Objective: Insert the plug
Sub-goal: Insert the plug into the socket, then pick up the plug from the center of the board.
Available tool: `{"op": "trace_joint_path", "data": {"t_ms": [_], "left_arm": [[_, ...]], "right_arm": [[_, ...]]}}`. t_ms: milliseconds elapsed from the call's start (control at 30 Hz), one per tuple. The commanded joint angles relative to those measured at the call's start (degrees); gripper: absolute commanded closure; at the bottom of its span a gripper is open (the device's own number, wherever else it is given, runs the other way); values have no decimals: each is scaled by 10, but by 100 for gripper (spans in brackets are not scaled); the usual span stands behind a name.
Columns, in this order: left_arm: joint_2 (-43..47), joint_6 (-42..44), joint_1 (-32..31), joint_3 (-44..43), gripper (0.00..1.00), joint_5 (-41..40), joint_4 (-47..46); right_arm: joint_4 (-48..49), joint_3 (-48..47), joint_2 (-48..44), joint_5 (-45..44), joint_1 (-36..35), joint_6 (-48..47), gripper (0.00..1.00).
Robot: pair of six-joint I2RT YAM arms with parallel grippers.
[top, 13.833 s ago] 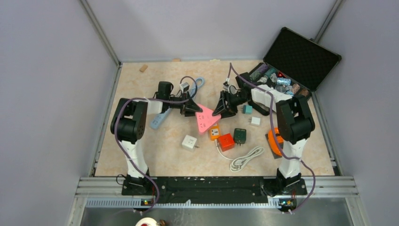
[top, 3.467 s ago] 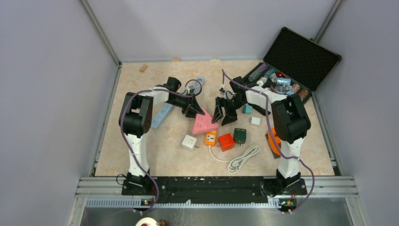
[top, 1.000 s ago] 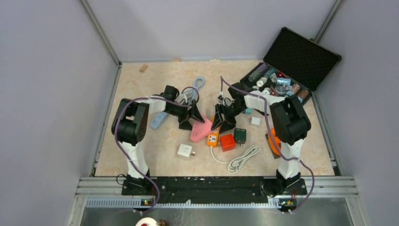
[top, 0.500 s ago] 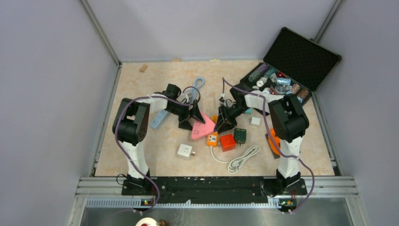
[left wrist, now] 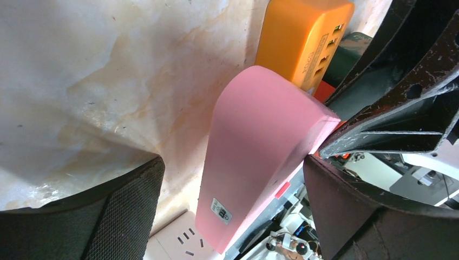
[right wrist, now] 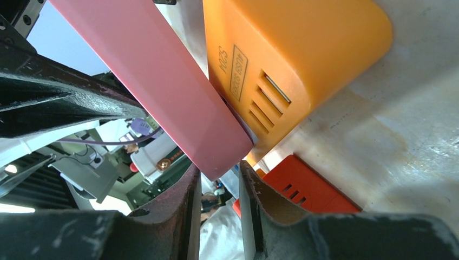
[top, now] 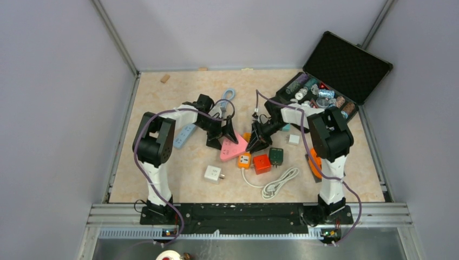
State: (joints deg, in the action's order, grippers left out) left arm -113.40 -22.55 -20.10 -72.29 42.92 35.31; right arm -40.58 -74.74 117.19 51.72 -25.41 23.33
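Note:
A pink power strip (top: 231, 148) lies mid-table. My left gripper (top: 222, 137) straddles its upper left end. In the left wrist view the gripper (left wrist: 233, 165) is wide open, and the strip (left wrist: 260, 146) passes between the fingers (left wrist: 116, 214) with gaps on both sides. My right gripper (top: 255, 142) meets the strip's right corner. In the right wrist view its narrow jaws (right wrist: 219, 174) pinch that pink corner (right wrist: 178, 103). An orange plug block (top: 244, 160) rests against the strip; its white cord (top: 279, 182) coils toward the front. I cannot tell whether it is plugged in.
A red cube (top: 261, 163) and a dark green adapter (top: 276, 156) sit right of the orange block. A white socket cube (top: 214, 173) lies in front, and a pale blue strip (top: 184, 135) to the left. An open black case (top: 325, 92) of parts stands at the back right.
My right gripper's jaws have narrowed onto the pink strip's corner. The left gripper has opened wide around the strip, moving lower and turning.

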Motion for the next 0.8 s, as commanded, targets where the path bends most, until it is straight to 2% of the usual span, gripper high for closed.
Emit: {"op": "trace_joint_path", "data": {"t_ms": [0,133,300,433,567,767], "left_arm": [[-25,46,-16,24,1,-192,34],[40,43,-15,0,1,-235,36],[138,45,-15,-67,1,-315,54],[198,65,-14,-99,1,-372,44],[251,66,-9,-97,1,-415,12],[331,55,12,-50,1,-416,-54]], "right_arm": [[13,34,64,-272,-9,-52,77],[16,32,56,-271,-9,-62,76],[24,14,32,-219,-9,-63,71],[23,-12,8,-176,-9,-61,60],[16,-44,-17,-152,-9,-57,45],[2,-89,-50,-140,-9,-52,33]]}}
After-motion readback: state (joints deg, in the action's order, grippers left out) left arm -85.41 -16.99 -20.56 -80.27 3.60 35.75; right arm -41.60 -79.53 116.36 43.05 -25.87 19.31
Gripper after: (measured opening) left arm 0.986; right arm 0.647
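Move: The pink triangular block sits right by the wide-open left fingers, its middle about 4 cm back, 3 cm right and 2 cm below. The orange strip, partly under the block's right corner, is some 5 cm back and 7 cm right of that hand; the white adapter is 13 cm back and 5 cm left. From the right hand, the pink block is 6 cm left and 1 cm back, the red adapter 7 cm back and 4 cm right, both lower. Lift the left gripper off the pink block, still wide open, sweeping it up about 18 cm and away some 8 cm forward and 8 cm left, while the wrist swings round roughly 50 degrees until the fingers aim forward and down. Hold the nearly shut right fingertips at the block's right corner, then spread them to about two-thirds and ease that hand forward about 3 cm. ##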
